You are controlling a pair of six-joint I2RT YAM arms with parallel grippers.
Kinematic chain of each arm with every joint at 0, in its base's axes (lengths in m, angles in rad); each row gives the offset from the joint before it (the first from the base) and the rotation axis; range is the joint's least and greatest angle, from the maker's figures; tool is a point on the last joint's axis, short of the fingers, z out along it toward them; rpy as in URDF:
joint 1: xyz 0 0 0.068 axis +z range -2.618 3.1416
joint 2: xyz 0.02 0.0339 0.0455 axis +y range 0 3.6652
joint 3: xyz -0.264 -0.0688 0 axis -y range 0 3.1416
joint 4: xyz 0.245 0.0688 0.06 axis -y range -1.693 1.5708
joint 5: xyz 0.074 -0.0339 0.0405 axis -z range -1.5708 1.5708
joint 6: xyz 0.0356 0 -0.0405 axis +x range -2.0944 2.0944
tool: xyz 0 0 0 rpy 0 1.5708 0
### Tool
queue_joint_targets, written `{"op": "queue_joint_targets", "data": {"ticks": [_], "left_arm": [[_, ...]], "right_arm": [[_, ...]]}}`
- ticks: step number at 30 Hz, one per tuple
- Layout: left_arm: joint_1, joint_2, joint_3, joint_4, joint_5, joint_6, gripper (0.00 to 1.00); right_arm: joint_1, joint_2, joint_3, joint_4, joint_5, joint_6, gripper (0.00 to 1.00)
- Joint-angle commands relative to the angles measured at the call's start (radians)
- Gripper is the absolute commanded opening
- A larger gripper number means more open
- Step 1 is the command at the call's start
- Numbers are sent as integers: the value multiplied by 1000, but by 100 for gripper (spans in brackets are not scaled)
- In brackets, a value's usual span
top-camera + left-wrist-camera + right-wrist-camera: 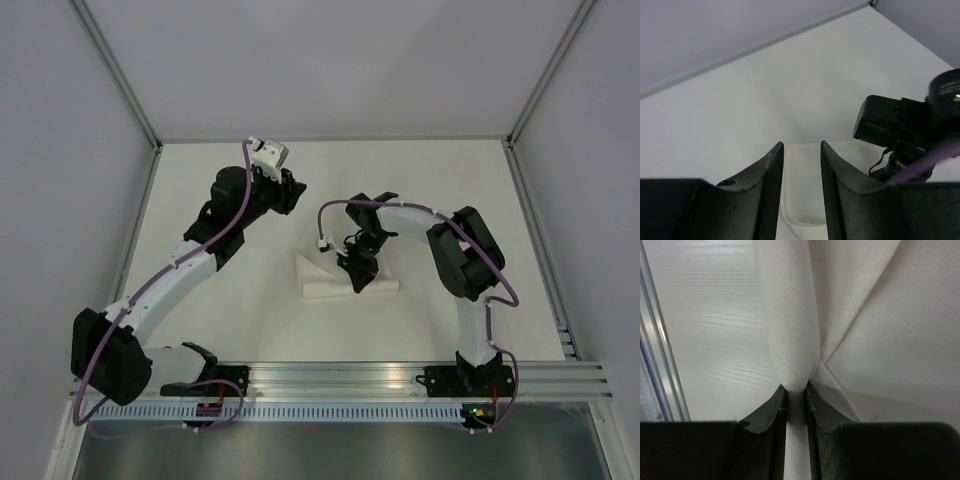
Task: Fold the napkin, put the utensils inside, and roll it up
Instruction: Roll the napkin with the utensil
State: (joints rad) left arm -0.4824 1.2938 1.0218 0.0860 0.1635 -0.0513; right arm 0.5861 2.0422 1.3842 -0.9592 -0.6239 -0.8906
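Note:
The white napkin (pixel 322 282) lies folded in the middle of the table, one side curled into a roll (pixel 790 315). My right gripper (pixel 358 278) points down at it, and in the right wrist view the right gripper (pixel 796 388) is shut on the middle of that roll. My left gripper (pixel 293 193) hovers up and to the left of the napkin. In the left wrist view the left gripper (pixel 801 145) is open with nothing between its fingers, and the napkin (pixel 802 195) shows on the table below the gap. The utensils are out of view.
An aluminium rail (pixel 400 375) runs along the near table edge, and shows as the rail (pixel 660 365) at the left of the right wrist view. Grey walls and frame posts (pixel 120 75) enclose the table. The right arm's wrist (pixel 900 125) stands close to the right of my left fingers.

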Motion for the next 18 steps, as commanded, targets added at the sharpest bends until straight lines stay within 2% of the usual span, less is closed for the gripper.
{"op": "queue_joint_targets", "data": {"ticks": [1, 6, 7, 9, 16, 18], "left_arm": [[-60, -85, -69, 72, -74, 109, 41], [-270, -171, -179, 130, -257, 327, 43], [-335, -175, -204, 136, -272, 371, 43], [-390, -176, -216, 121, -298, 405, 43], [-637, -27, -265, 60, -432, 504, 43], [-674, 22, -273, 58, -456, 513, 43]], "right_arm": [[-29, 162, 59, -151, 27, -62, 16], [-51, 288, 179, -248, 6, -84, 16], [-54, 303, 214, -256, 4, -85, 16], [-58, 343, 246, -283, 1, -84, 16], [-66, 437, 361, -352, -5, -79, 17], [-68, 452, 374, -365, -5, -77, 17]]}}
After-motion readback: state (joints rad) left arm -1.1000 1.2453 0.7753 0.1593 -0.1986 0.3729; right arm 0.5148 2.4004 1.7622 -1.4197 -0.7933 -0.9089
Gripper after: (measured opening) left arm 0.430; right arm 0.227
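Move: The napkin roll's middle lies about 14 cm back from the left hand, 10 cm to its right and 26 cm below. The right hand already pinches the roll, its middle level fore and aft and at the same height, some 1 cm to the left. The unrolled napkin's middle is about 7 cm ahead of the right hand, 2 cm left and 1 cm lower. Left hand swings some 20 cm back, right and down towards the roll; right keeps its pinch, tilting 25 degrees. ##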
